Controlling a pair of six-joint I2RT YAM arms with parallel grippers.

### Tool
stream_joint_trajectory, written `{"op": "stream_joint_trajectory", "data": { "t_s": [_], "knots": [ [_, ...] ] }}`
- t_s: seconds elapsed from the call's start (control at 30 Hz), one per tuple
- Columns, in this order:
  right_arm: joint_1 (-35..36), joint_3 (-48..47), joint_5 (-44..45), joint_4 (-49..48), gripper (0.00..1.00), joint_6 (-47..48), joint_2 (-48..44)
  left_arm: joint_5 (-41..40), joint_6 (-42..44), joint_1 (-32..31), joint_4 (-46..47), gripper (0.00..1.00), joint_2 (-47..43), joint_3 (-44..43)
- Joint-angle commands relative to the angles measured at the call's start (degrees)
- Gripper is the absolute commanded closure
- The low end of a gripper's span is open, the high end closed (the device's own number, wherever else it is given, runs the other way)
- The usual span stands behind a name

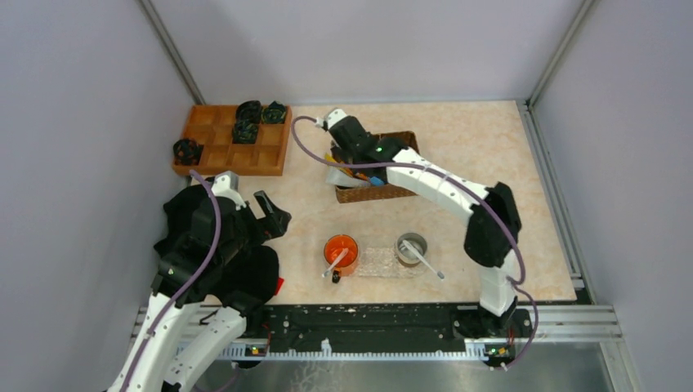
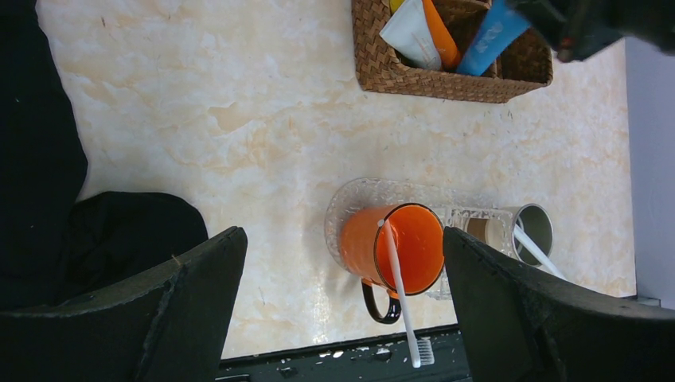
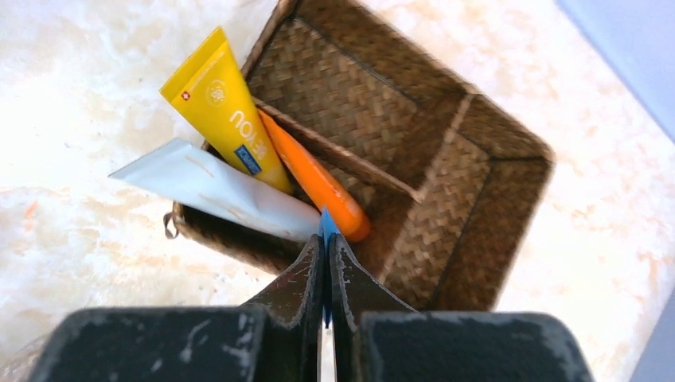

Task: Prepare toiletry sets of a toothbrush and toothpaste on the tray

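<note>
My right gripper (image 3: 326, 247) is shut on the flat end of a blue toothpaste tube (image 3: 325, 224) at the wicker basket (image 3: 446, 183). Yellow (image 3: 223, 111), orange (image 3: 318, 187) and white (image 3: 215, 191) tubes lie in the basket beside it. From above, the right gripper (image 1: 362, 169) hangs over the basket's left half (image 1: 404, 140). The clear tray (image 1: 377, 263) carries an orange mug (image 1: 341, 249) and a steel cup (image 1: 411, 247), each with a white toothbrush (image 2: 396, 274) leaning in it. My left gripper (image 2: 342, 239) stands open and empty, high above the table to the left of the mug (image 2: 398, 239).
An orange wooden compartment tray (image 1: 233, 151) with several dark objects sits at the back left. Black cloth lies on the table under the left arm. The table's front rail (image 1: 368, 322) runs just below the clear tray. Cage walls close in the table on three sides.
</note>
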State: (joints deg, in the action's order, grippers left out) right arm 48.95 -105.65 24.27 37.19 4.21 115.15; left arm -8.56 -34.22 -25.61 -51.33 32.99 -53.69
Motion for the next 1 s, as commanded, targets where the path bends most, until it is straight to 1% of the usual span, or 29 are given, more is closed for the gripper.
{"op": "stream_joint_trajectory", "data": {
  "t_s": [0.0, 0.2, 0.37, 0.53, 0.6, 0.73, 0.83, 0.97],
  "knots": [
    [-0.32, 4.09, 1.56, -7.94, 1.00, -1.10, -16.40, 0.59, 0.39, 0.13, 1.71, 0.01, 0.00, 1.05],
    [-0.27, 12.47, -3.24, -10.99, 1.00, -3.48, -29.15, 1.07, 0.12, 0.13, 1.77, 0.01, -0.10, 1.05],
    [-0.30, 23.87, -10.04, -16.08, 1.00, -8.03, -42.81, 1.29, 0.03, 0.17, 1.97, 0.01, -0.12, 1.42],
    [0.05, 35.58, -17.86, -20.49, 1.00, -13.60, -52.01, 2.45, -0.23, 0.13, 2.79, 0.01, -0.12, 2.71],
    [0.67, 40.28, -18.85, -22.11, 1.00, -15.19, -54.57, 3.02, -0.15, 0.18, 3.36, 0.01, -0.18, 3.19],
    [2.86, 47.61, -18.18, -24.74, 1.00, -16.89, -58.36, 3.54, -0.15, 0.18, 4.02, 0.01, -0.19, 3.78],
    [5.00, 50.56, -17.66, -25.76, 1.00, -17.24, -59.38, 3.72, -0.15, 0.13, 4.02, 0.01, -0.22, 4.18],
    [9.10, 51.37, -14.75, -26.04, 1.00, -15.90, -58.90, 3.85, -0.31, 0.16, 4.05, 0.01, -0.26, 4.55]
  ]
}}
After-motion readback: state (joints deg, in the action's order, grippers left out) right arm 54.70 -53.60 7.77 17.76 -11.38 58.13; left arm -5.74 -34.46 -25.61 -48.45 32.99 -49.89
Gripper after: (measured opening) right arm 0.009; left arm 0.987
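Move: The right hand already grips the blue toothpaste tube, its lower end still in the basket. The tray's middle lies about 20 cm back, 5 cm to the right and 13 cm below. On the tray, the orange mug is some 19 cm back and 4 cm left of this hand, the silver cup 20 cm back and 14 cm right. The basket's middle is roughly 4 cm ahead and 4 cm right. From the left hand, the tray's middle lies about 24 cm right and 2 cm back. Up and back, bearing right, the right hand draws the blue tube from the basket, climbing about 18 cm. Still travelling back, it then sinks some 11 cm towards the tray between mug and cup, about 18 cm back in all, easing slightly left at the end. The wrist rolls nearly 40 degrees, left side rising, while the shut fingers keep their hold. The open left hand sinks a couple of centimetres, edging right. ##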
